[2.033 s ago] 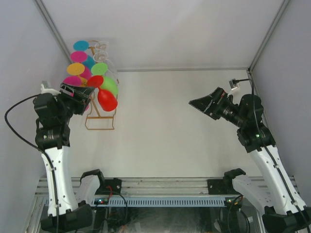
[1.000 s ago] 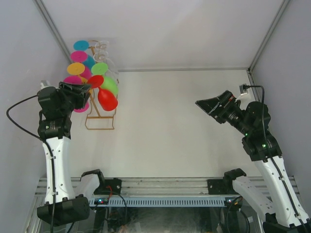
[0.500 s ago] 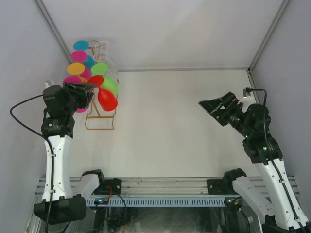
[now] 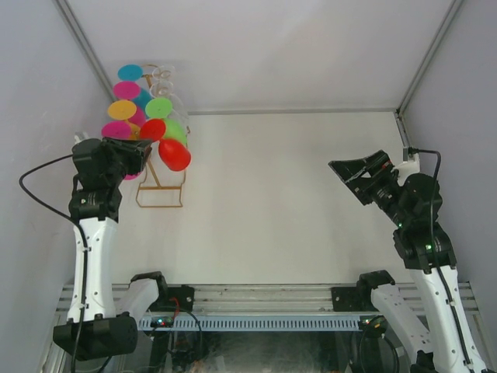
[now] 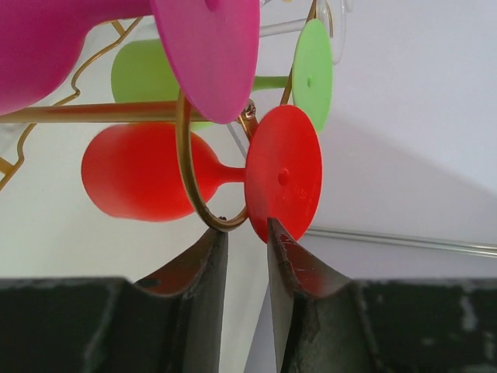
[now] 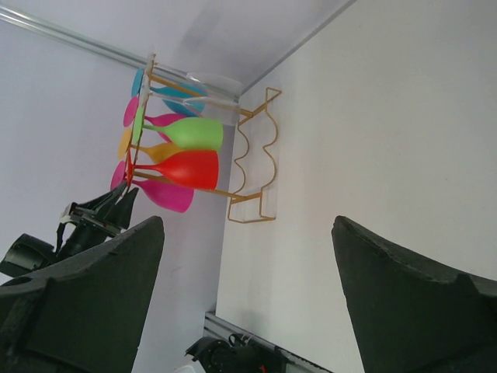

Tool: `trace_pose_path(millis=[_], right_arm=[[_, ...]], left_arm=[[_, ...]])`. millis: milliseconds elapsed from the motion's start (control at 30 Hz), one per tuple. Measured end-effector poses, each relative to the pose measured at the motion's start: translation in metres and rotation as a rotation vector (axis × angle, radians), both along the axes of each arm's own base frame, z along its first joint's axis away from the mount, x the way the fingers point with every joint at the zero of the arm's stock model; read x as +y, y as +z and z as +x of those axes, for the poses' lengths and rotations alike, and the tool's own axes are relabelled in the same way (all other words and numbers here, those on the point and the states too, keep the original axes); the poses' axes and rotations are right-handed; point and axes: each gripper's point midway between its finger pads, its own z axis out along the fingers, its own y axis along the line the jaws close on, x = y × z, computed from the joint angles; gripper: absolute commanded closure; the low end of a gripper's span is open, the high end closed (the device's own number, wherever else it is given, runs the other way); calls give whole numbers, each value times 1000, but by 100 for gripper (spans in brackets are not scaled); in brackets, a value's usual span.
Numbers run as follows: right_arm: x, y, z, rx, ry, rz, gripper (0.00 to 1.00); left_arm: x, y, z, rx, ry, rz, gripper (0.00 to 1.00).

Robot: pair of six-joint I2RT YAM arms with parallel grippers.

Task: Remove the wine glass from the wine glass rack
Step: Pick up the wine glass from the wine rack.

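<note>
The gold wire wine glass rack (image 4: 161,203) stands at the table's far left and carries several coloured glasses. A red wine glass (image 4: 172,154) hangs lowest on its near side. In the left wrist view its stem passes through a gold loop (image 5: 185,171) between bowl (image 5: 136,175) and round foot (image 5: 283,175). My left gripper (image 5: 242,225) sits just under that loop with a narrow gap between its jaws. One fingertip touches the loop and the other overlaps the foot's lower rim. My right gripper (image 4: 345,167) hangs wide open over the table's right side, holding nothing.
Green (image 5: 311,74), magenta (image 5: 210,47), orange (image 4: 120,109), teal (image 4: 128,74) and clear glasses hang on the same rack close around the red one. The left wall (image 4: 46,116) runs close beside the rack and left arm. The right wrist view shows rack (image 6: 256,148) and red glass (image 6: 186,169) far off.
The left gripper's jaws have narrowed at the red glass's foot. The red bowl has swung slightly up and right. The right arm has drawn back toward the right wall.
</note>
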Motion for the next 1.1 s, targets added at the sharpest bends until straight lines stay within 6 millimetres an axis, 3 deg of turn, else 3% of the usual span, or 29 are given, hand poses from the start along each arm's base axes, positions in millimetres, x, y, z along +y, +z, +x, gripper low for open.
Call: trace_pose_path(millis=[233, 333, 600, 1100], right_arm=[[-7, -2, -2, 9, -33, 12, 11], [-9, -2, -3, 9, -41, 14, 11], [-13, -2, -5, 6, -61, 17, 11], [-27, -9, -2, 27, -135, 24, 11]], left_arm=[[-2, 1, -2, -31, 24, -61, 77], [-2, 3, -2, -43, 36, -86, 87], [0, 5, -2, -66, 70, -141, 95], [-2, 12, 0, -105, 93, -249, 100]])
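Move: The red wine glass hangs tilted in the rack, its foot's middle about 3 cm ahead of the left fingertips at their own height, its near rim at the part-open fingers and its bowl below. The pink foot is roughly 3 cm ahead and 9 cm left; the green foot about 9 cm ahead and 1 cm right; the orange foot some 9 cm ahead and 7 cm left. From the right hand the red foot lies about 13 cm ahead and 47 cm left, roughly level. The red glass's foot gets pinched by its near rim, from above and below, as the left fingers close from about a third open to shut; that hand hardly travels, easing up about 1 cm while it rolls some 15 degrees, left side sinking. The empty right hand, fingers wide, drifts about 3 cm right, away from the rack. ##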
